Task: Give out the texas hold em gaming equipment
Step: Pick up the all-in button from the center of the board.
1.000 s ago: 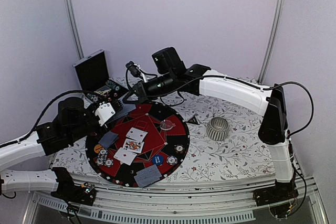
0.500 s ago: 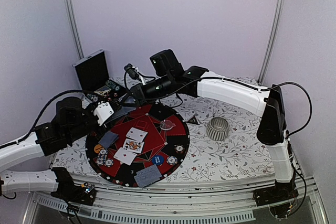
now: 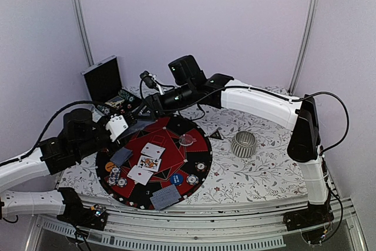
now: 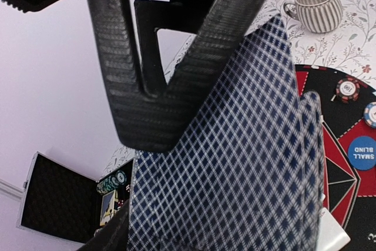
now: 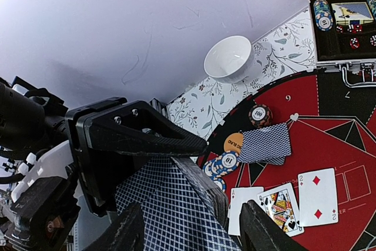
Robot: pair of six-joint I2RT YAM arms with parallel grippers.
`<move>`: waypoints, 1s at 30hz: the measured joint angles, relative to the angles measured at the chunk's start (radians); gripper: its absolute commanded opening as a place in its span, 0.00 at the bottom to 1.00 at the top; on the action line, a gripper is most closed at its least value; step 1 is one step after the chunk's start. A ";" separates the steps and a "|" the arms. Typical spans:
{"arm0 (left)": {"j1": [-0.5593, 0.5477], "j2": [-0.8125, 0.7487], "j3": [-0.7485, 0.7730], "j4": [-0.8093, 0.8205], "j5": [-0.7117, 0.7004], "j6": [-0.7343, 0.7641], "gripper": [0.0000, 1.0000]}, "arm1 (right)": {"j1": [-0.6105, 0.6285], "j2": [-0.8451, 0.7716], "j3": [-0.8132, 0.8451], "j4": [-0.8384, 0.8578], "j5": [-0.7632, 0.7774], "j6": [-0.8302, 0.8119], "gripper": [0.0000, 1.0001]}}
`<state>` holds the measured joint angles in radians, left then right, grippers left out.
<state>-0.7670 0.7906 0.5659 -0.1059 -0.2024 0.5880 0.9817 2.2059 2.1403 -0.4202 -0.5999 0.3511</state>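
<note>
My left gripper point(image 3: 125, 126) is shut on a deck of blue-backed cards point(image 3: 140, 124) above the back left edge of the round poker mat point(image 3: 202, 145). The deck point(image 4: 247, 163) fills the left wrist view, pinched between the carbon fingers point(image 4: 147, 92). My right gripper point(image 5: 194, 233) is open with a finger on each side of the deck point(image 5: 170, 204), and no card in it. On the mat lie three face-up cards point(image 3: 150, 161), two face-down pairs point(image 3: 121, 156) point(image 3: 165, 196), a blue disc point(image 3: 176, 178), an orange disc point(image 5: 234, 143), a clear disc point(image 3: 187, 140) and chips point(image 5: 226, 161).
A ribbed silver cup point(image 3: 243, 143) stands right of the mat on the floral cloth. The open black case point(image 3: 106, 83) with chips inside sits at the back left. A white bowl point(image 5: 229, 58) rests off the mat's left side. Cables hang from the right arm.
My right gripper's jaws have gone from shut to open at the deck, and that arm has shifted slightly left. The left gripper and deck have stayed put.
</note>
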 measured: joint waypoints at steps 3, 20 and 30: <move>0.000 0.003 0.000 0.000 0.004 -0.002 0.53 | 0.000 0.000 0.000 0.000 0.000 0.002 0.66; 0.000 0.003 0.000 0.000 0.012 -0.009 0.53 | -0.035 -0.054 0.000 -0.006 0.139 -0.056 0.99; 0.000 0.001 0.000 0.000 0.012 -0.012 0.53 | -0.183 -0.325 -0.198 0.023 0.310 -0.117 0.99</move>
<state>-0.7670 0.7918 0.5659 -0.1062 -0.1905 0.5758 0.7986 1.8812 1.9423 -0.3969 -0.2897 0.2344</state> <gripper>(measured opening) 0.532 0.989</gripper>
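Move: Some 27 cm to the right hand's right, about 10 cm ahead and roughly 26 cm below it lies the black triangular all-in button, beyond the round board's rim. From the right hand, the clear glass is about 14 cm right and 8 cm ahead, the striped mug about 38 cm right and 3 cm ahead, both also far below. The left hand has the all-in button about 29 cm to its right, 11 cm ahead and 22 cm below. Leaving the card deck that the left hand keeps holding still, the right hand opens its half-open fingers fully while creeping forward, then swings away faster and faster to the right and forward, climbing about 9 cm, with roughly 12 cm of travel to the right and 10 cm forward. Its wrist turns clockwise some 25 degrees and rolls as it goes. ##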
